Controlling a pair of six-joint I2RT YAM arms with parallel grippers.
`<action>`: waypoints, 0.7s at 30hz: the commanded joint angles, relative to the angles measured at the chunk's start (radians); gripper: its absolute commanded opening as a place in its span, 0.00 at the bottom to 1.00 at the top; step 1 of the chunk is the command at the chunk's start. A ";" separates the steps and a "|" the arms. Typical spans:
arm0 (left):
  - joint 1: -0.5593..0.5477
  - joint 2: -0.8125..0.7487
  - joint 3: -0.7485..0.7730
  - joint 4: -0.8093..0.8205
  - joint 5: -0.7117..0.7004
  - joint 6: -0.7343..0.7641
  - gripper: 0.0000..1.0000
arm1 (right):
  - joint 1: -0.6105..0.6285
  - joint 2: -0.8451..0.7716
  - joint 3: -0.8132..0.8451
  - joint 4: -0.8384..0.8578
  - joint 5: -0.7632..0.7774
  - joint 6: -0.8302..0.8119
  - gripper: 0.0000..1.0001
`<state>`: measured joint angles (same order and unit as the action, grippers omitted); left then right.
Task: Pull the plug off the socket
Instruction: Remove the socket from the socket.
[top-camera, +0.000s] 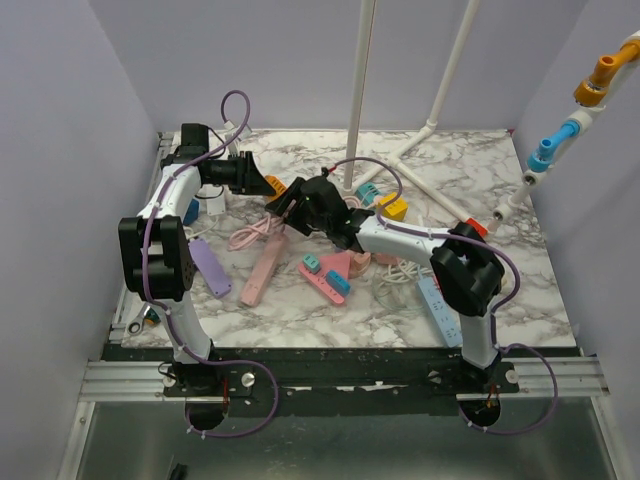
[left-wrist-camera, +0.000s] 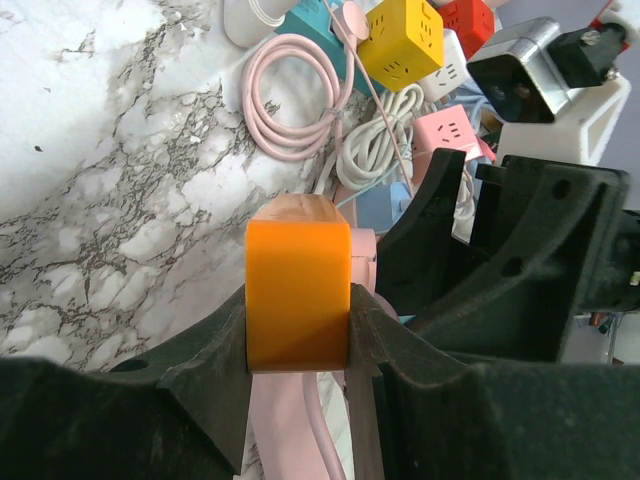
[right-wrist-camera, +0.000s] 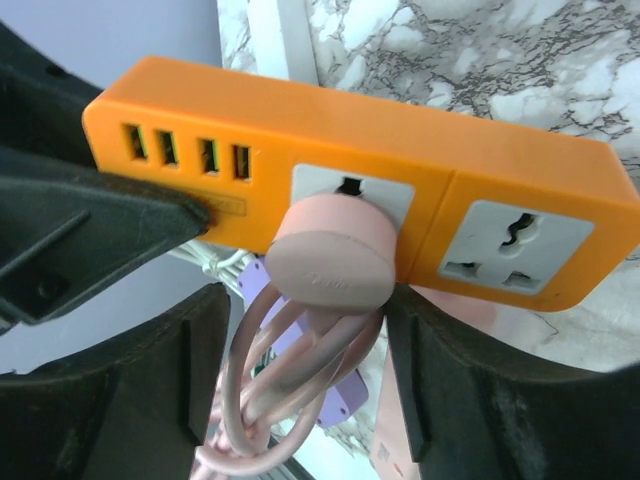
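Observation:
An orange power strip (right-wrist-camera: 400, 170) is held end-on in my left gripper (left-wrist-camera: 297, 340), which is shut on its body (left-wrist-camera: 297, 290). A round pink plug (right-wrist-camera: 330, 250) sits in the strip's grey socket, and its looped pink cable (right-wrist-camera: 270, 400) hangs below. My right gripper (right-wrist-camera: 300, 350) straddles the plug with its jaws open. The right finger (right-wrist-camera: 470, 380) is at the plug's edge, while the left finger (right-wrist-camera: 150, 380) stands apart from it. In the top view both grippers meet at the strip (top-camera: 273, 186), above the table's back left.
A pink strip (top-camera: 262, 268), a purple strip (top-camera: 210, 268), a yellow cube socket (top-camera: 392, 207), a blue strip (top-camera: 438, 305) and coiled cables lie on the marble table (top-camera: 300, 310). A white pipe frame (top-camera: 357, 90) stands at the back.

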<state>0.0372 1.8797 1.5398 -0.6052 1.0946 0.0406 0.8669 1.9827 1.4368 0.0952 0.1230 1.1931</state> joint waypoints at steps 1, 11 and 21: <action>0.004 -0.055 0.003 -0.005 0.056 -0.016 0.00 | 0.009 0.032 0.001 0.049 0.057 0.049 0.64; 0.003 -0.062 -0.014 0.004 0.053 -0.023 0.00 | 0.026 0.057 0.019 0.070 0.050 0.057 0.34; 0.003 -0.069 -0.022 0.005 0.008 -0.013 0.00 | 0.026 -0.011 -0.071 0.188 0.041 0.053 0.01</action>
<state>0.0399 1.8736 1.5265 -0.5999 1.0832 0.0414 0.8761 2.0117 1.3994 0.1650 0.1604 1.2385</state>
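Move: The pink plug sits in the orange socket right at the right fingertips, some 2 cm ahead of the right hand point and 1 cm lower; the socket's middle is about 5 cm ahead and 2 cm lower. On the table roughly 14 cm below, a long pink bar lies 7 cm back and 4 cm to the left. From the left hand, which grips the socket's end, the plug is about 5 cm right, 2 cm back and 3 cm lower. The right fingers close around the pink cable where it leaves the plug and pinch it, narrowing from about three-quarters open to just under half. Meanwhile the right hand sinks about 1.5 cm beside the socket, with its wrist almost unturned. The left hand stays in place and keeps its grip on the socket. ##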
